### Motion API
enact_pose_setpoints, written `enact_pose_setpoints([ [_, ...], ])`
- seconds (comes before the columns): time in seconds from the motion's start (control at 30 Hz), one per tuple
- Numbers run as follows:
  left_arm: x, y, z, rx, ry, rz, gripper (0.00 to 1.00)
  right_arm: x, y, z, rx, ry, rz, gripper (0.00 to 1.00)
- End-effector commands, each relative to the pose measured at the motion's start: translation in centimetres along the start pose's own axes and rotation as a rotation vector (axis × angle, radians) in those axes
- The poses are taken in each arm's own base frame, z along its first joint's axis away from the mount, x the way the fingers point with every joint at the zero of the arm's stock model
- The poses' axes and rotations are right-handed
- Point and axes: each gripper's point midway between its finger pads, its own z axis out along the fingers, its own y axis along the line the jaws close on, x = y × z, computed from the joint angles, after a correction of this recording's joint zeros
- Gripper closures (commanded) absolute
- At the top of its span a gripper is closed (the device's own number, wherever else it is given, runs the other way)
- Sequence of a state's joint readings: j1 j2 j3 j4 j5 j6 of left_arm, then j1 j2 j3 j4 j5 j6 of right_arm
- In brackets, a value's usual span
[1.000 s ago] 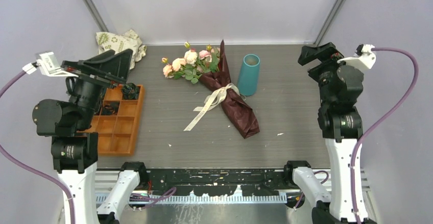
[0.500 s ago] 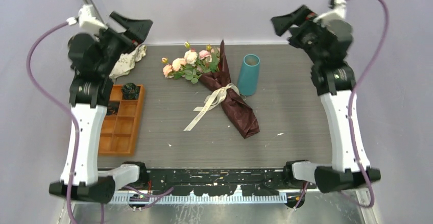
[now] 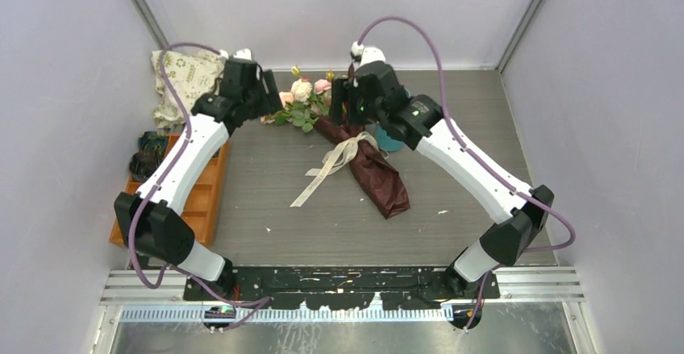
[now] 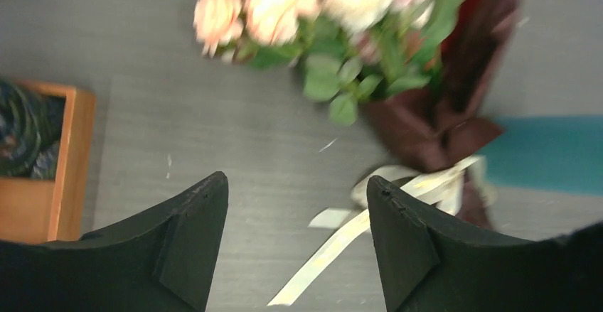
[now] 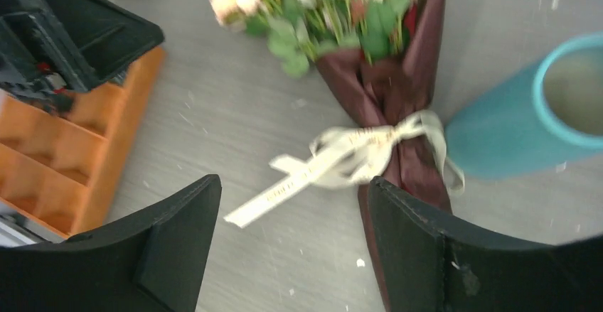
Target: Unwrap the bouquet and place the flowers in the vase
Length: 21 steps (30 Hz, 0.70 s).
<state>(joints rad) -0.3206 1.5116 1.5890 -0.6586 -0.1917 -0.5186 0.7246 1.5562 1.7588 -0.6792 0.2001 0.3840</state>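
The bouquet (image 3: 373, 175) lies on the table in dark red paper (image 5: 398, 92), tied with a cream ribbon (image 3: 332, 163). Its flowers (image 3: 302, 101) point to the back left. The teal vase (image 5: 523, 131) stands just right of the wrap, mostly hidden behind my right arm in the top view. My left gripper (image 3: 271, 98) hovers at the left of the flower heads, open and empty (image 4: 297, 184). Over the top of the wrap is my right gripper (image 3: 342, 101), also open with nothing between its fingers (image 5: 293, 184). Both wrist views are blurred.
An orange compartment tray (image 3: 203, 201) sits at the left edge, with dark rosettes (image 3: 147, 157) in its far cells. A white cloth bag with green print (image 3: 181, 78) lies at the back left corner. The back wall stands close behind the flowers.
Both arms have swung in from the sides and stretched out over the table to the bouquet's flower end. The bouquet and vase have not moved.
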Motion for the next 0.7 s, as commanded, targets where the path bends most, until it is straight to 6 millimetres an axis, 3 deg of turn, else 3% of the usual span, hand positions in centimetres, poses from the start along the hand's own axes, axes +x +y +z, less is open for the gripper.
enact_pose_setpoints([
  [0.0,1.1,0.6,0.4,0.019,-0.048,-0.014,0.28,5.8,-2.6,1.9,0.105,0.122,-0.006,0.24],
  [0.17,3.8,-0.7,2.0,0.112,0.025,-0.001,0.28,12.5,-3.7,5.5,0.138,0.266,0.023,0.34],
  [0.27,4.7,-1.7,2.2,0.176,0.056,0.011,0.28,15.5,-4.1,7.6,0.156,0.336,0.040,0.38],
  [0.43,5.6,-2.2,2.0,0.228,0.066,0.012,0.29,17.2,-4.9,9.9,0.195,0.366,0.012,0.42],
  [0.67,6.2,-2.9,1.6,0.295,0.059,-0.004,0.30,18.5,-6.8,11.4,0.271,0.377,-0.002,0.49],
])
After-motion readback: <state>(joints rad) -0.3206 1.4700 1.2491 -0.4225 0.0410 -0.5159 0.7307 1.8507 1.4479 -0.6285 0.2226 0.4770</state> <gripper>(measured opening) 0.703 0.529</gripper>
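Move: The ribbon bow on the bouquet lies some 6 cm ahead of the right hand, about 2 cm to its right and roughly 30 cm below. From that hand, the teal vase stands some 9 cm ahead and 10 cm right, the flower heads lie about 17 cm ahead and 10 cm left, and the brown paper's lower part about level and 7 cm right. From the left hand, the bow is about 18 cm right, 1 cm back and 26 cm below. Straight down and fast, the right hand drops about 24 cm towards the ribbon bow, easing off near the end, while its fingers tip some 30 degrees steeper with the left side dipping, and narrow to roughly half open. The left hand also sinks about 8 cm early on, then drifts 4 cm right towards the ribbon, turning slightly clockwise, its opening unchanged. ##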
